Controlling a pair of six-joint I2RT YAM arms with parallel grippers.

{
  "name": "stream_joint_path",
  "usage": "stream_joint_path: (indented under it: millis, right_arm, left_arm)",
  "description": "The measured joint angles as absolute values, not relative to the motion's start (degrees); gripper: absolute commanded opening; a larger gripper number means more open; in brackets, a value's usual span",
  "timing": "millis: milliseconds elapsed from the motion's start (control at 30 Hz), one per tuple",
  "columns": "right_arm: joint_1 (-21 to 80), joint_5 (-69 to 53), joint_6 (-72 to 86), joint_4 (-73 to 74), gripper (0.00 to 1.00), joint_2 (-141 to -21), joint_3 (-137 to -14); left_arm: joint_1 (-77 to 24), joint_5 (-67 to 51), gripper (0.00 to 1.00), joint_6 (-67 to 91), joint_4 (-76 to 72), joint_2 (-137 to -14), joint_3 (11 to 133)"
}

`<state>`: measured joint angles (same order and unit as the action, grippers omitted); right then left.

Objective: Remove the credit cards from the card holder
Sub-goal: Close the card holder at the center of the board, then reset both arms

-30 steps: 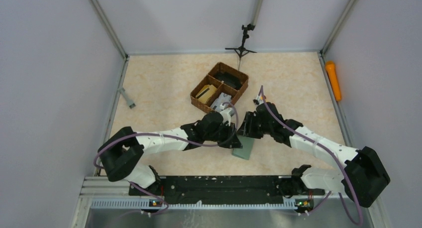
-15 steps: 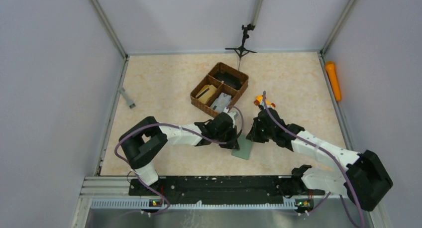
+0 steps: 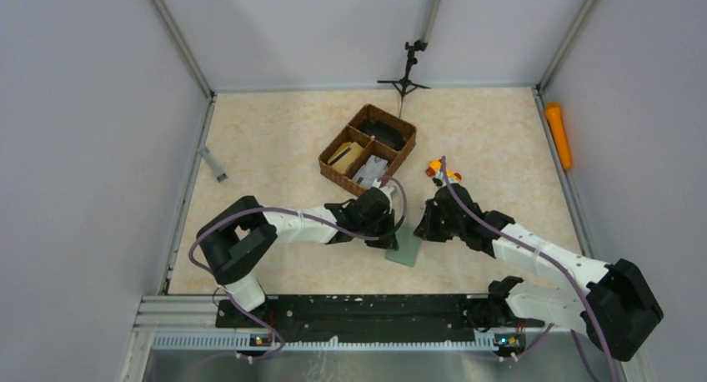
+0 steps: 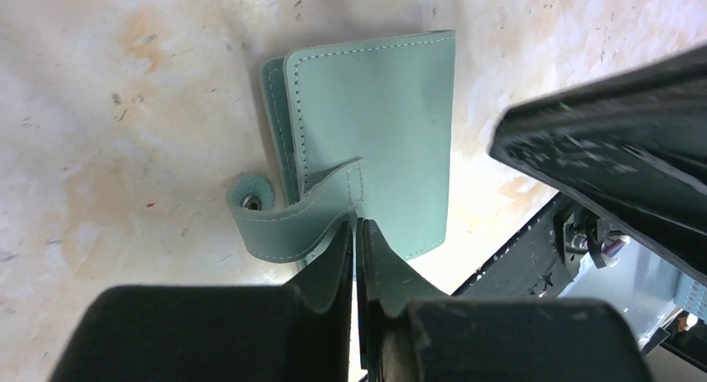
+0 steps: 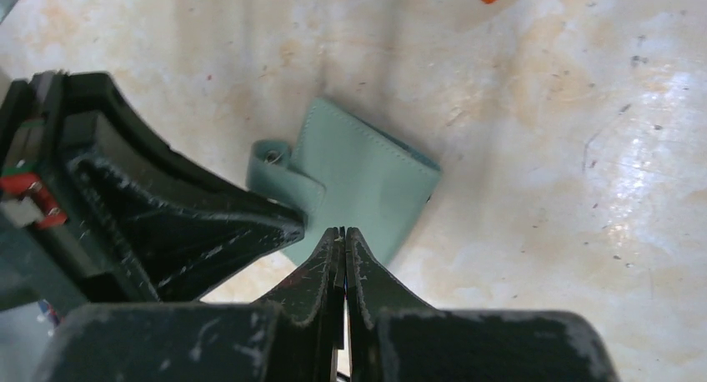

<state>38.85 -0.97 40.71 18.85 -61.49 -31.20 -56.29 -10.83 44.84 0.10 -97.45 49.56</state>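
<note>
The card holder [image 3: 407, 248] [image 4: 375, 123] [image 5: 363, 178] lies folded shut on the table, grey-green, its snap strap [image 4: 275, 219] undone and curled to one side. My left gripper [image 3: 388, 235] [image 4: 357, 225] reaches in from the left, its jaws pinched to a thin slit at the root of the strap. From the right comes my right gripper [image 3: 423, 230] [image 5: 342, 230], shut, with its tips above the holder's near edge and nothing between them. The credit cards are hidden; none shows at the holder.
A brown wicker tray [image 3: 333, 170] with a yellow block [image 3: 346, 155] stands just behind the arms. A small orange toy [image 3: 438, 170] lies beside the right arm. An orange cylinder [image 3: 558, 134] lies at the right wall, a small tripod [image 3: 406, 75] at the back, a grey piece [image 3: 213, 163] at the left.
Both grippers have closed, the right one fully. The left arm's elbow has swung in and the right gripper has dropped towards the holder, which slid slightly left.
</note>
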Motion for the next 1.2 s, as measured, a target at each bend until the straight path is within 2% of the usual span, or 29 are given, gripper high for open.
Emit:
stream_joint_path:
  millis: [133, 167, 233, 267, 300, 333, 367, 400, 433, 467, 567, 700, 833, 1000, 1200]
  right_arm:
    - [40.97, -2.98, 40.66, 18.94, 0.00, -59.92, -31.09]
    - [41.65, -3.11, 40.69, 18.94, 0.00, -59.72, -30.98]
    - [42.39, -2.50, 40.69, 19.81, 0.00, -58.54, -30.70]
    - [42.61, -0.99, 40.53, 20.71, 0.00, -57.56, -30.81]
    - [42.61, 1.02, 40.29, 21.58, 0.03, -56.45, -31.09]
    - [42.61, 3.11, 39.97, 22.87, 0.08, -55.48, -31.75]
    - [42.61, 5.74, 39.53, 24.23, 0.19, -54.57, -32.80]
    - [42.61, 9.37, 38.81, 25.32, 0.45, -53.52, -34.24]
    - [42.59, 12.49, 38.26, 25.63, 0.66, -52.49, -35.55]
    - [42.52, 17.02, 36.67, 25.15, 0.73, -50.85, -36.91]
    - [41.34, 26.65, 33.74, 20.27, 0.83, -46.11, -37.08]
    - [37.04, 36.34, 27.97, 6.00, 0.87, -40.16, -29.91]
    - [30.46, 40.73, 21.23, -8.29, 0.91, -42.87, -23.44]
    - [15.07, 38.37, 18.90, -21.30, 0.90, -50.13, -17.85]
    - [11.77, 35.31, 8.84, -40.27, 0.91, -57.71, -8.95]
  left_arm:
    - [-55.42, -11.46, 0.10, 44.82, 1.96, -96.31, 49.71]
    - [-55.13, -11.75, 0.13, 44.77, 2.57, -95.57, 49.71]
    - [-54.37, -12.14, 0.26, 44.45, 4.12, -92.49, 49.58]
    - [-53.93, -12.05, 0.39, 43.97, 4.91, -90.39, 49.47]
    - [-53.34, -11.66, 0.66, 43.48, 5.96, -87.96, 49.41]
    - [-52.47, -10.57, 0.87, 43.03, 7.55, -84.90, 49.39]
    - [-51.11, -9.28, 0.97, 42.22, 9.28, -81.47, 49.36]
    - [-49.45, -8.05, 0.99, 41.21, 10.70, -78.46, 49.36]
    - [-47.13, -7.16, 0.99, 40.77, 12.03, -75.44, 49.32]
    - [-43.31, -5.48, 0.99, 40.21, 13.67, -71.72, 49.17]
    - [-32.69, -1.08, 0.99, 38.35, 16.12, -65.82, 48.71]
    - [-22.37, 7.68, 0.99, 35.73, 17.34, -62.15, 46.59]
    - [-18.59, 17.85, 0.99, 31.09, 10.83, -57.98, 37.76]
    - [-10.98, 25.28, 0.99, 23.64, 0.10, -58.94, 28.60]
    - [-0.71, 26.15, 0.99, 19.31, -17.21, -65.63, 24.05]
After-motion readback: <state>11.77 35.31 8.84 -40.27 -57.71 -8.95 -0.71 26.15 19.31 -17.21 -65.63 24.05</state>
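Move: The card holder lies closed just under both hands: its middle is about 3 cm right, 1 cm ahead and 1 cm below the left fingertips, and some 4 cm left, 2 cm back and 4 cm below the right ones. From the left hand, the gray bracket is roughly 50 cm left and 23 cm ahead, the basket 7 cm left and 26 cm ahead. The toy car stands about 18 cm ahead and 8 cm right of the right hand. Lift the left fingertips off the holder's strap and swing that hand some 43 cm left and 16 cm forward towards the gray bracket, arcing up, then sinking, while turning counter-clockwise. Draw the right hand back slightly, then raise it and sweep right and forward away from the holder, lowering at the end as it turns clockwise and tilts up. Open both grippers wide on the way. ##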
